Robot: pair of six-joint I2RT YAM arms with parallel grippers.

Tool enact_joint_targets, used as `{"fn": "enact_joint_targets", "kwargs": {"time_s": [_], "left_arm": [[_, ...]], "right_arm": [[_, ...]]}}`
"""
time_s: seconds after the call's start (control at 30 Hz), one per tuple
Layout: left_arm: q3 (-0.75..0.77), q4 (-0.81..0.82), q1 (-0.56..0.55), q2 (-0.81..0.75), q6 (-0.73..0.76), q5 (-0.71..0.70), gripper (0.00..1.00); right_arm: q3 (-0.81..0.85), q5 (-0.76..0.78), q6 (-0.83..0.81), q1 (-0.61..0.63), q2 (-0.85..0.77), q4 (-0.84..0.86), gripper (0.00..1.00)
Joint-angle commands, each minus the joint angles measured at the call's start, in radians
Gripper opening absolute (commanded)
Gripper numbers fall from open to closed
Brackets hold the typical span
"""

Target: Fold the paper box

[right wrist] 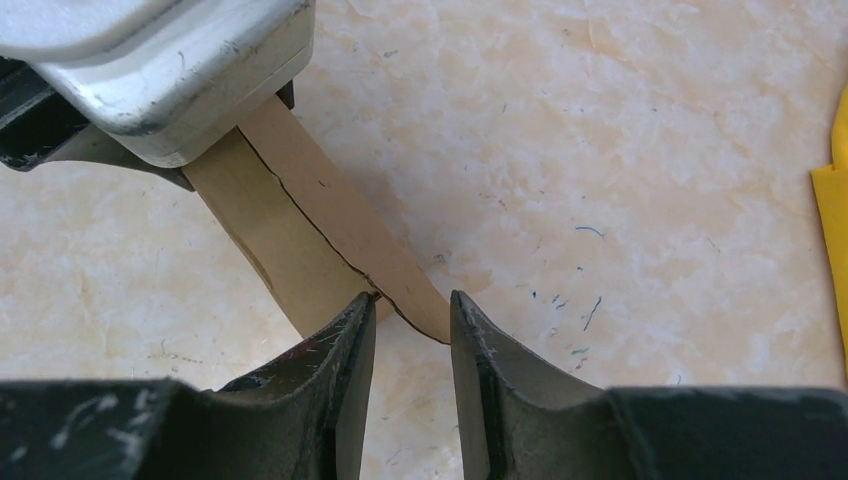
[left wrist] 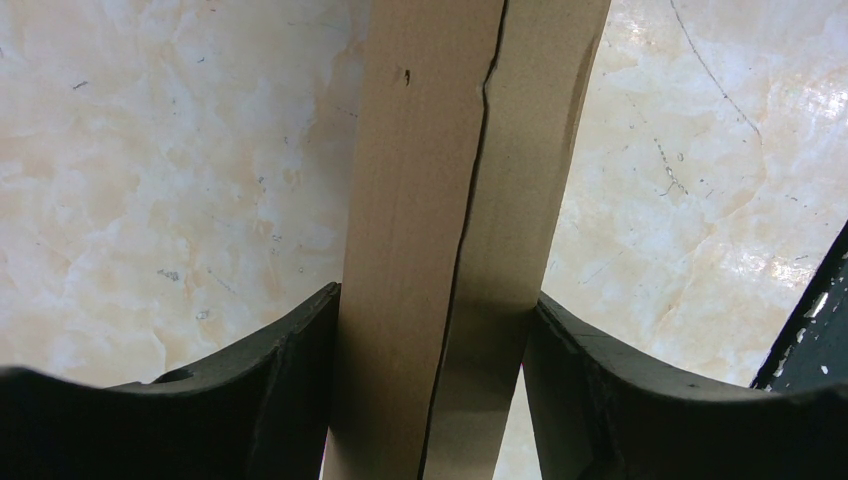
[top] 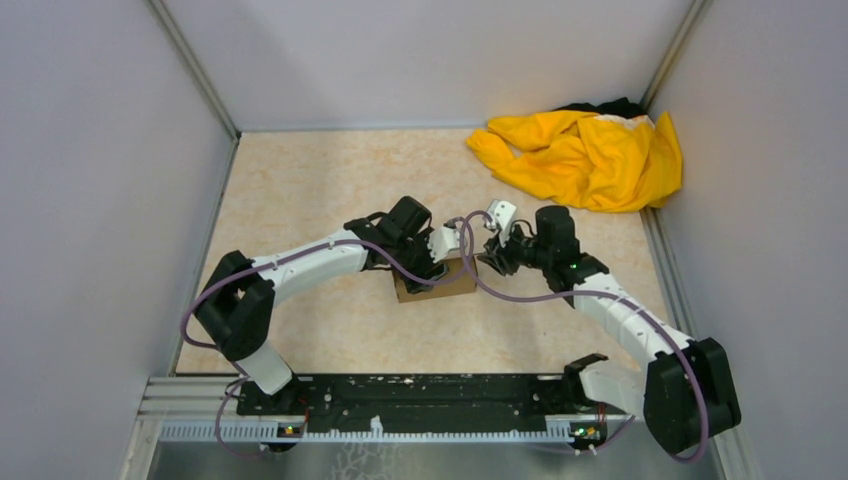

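The paper box (top: 438, 286) is a narrow brown carton lying on the marbled table between my two arms. In the left wrist view its two top flaps (left wrist: 420, 150) meet along a dark seam. My left gripper (left wrist: 435, 300) is shut on the carton, one black finger pressed against each long side. My right gripper (right wrist: 412, 300) stands at the carton's other end (right wrist: 300, 215), its jaws a little apart. The corner of one flap lies between the fingertips, and bare table shows in the gap behind it.
A crumpled yellow cloth (top: 585, 155) lies in the far right corner, and its edge (right wrist: 835, 250) shows in the right wrist view. Grey walls close in the table on three sides. The left gripper's white housing (right wrist: 170, 70) sits over the carton's far end.
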Motion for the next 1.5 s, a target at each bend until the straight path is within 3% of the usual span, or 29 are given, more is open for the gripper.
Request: {"fn": "enact_joint_targets", "kwargs": {"time_s": [0.0, 0.3, 0.63, 1.13, 1.47], "left_arm": [[0.018, -0.014, 0.006, 0.025, 0.022, 0.018, 0.68], [0.022, -0.014, 0.007, 0.032, 0.023, 0.020, 0.67], [0.026, -0.016, 0.006, 0.041, 0.022, 0.019, 0.67], [0.034, -0.023, 0.006, 0.040, 0.020, 0.015, 0.66], [0.037, -0.026, 0.004, 0.045, 0.017, 0.013, 0.65]], "right_arm": [[0.066, -0.023, -0.029, 0.015, 0.022, -0.002, 0.32], [0.092, -0.023, -0.041, 0.026, 0.047, -0.021, 0.13], [0.105, -0.018, -0.048, 0.043, 0.059, -0.040, 0.01], [0.134, 0.063, -0.003, 0.150, 0.088, -0.081, 0.00], [0.135, 0.121, 0.048, 0.157, 0.063, -0.103, 0.00]]}}
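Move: The upper corner of the paper box's right-hand end is just off my right fingertips: about 2 cm to the left, 1 cm back and 1 cm down. The box's middle lies some 10 cm to that hand's left, 3 cm back and 7 cm lower. From my left hand, which already grips the box across its narrow width, this corner is about 10 cm to the right, 2 cm ahead and 4 cm higher. I shut my right fingers from about a third open at the box's end corner, easing them left and slightly down. Then, with the fingers closed, I push on left against that end, about 1.5 cm in all, tipping the fingertips down some 5 degrees. My left hand keeps the box clamped, giving only about half a centimetre forward and left. ##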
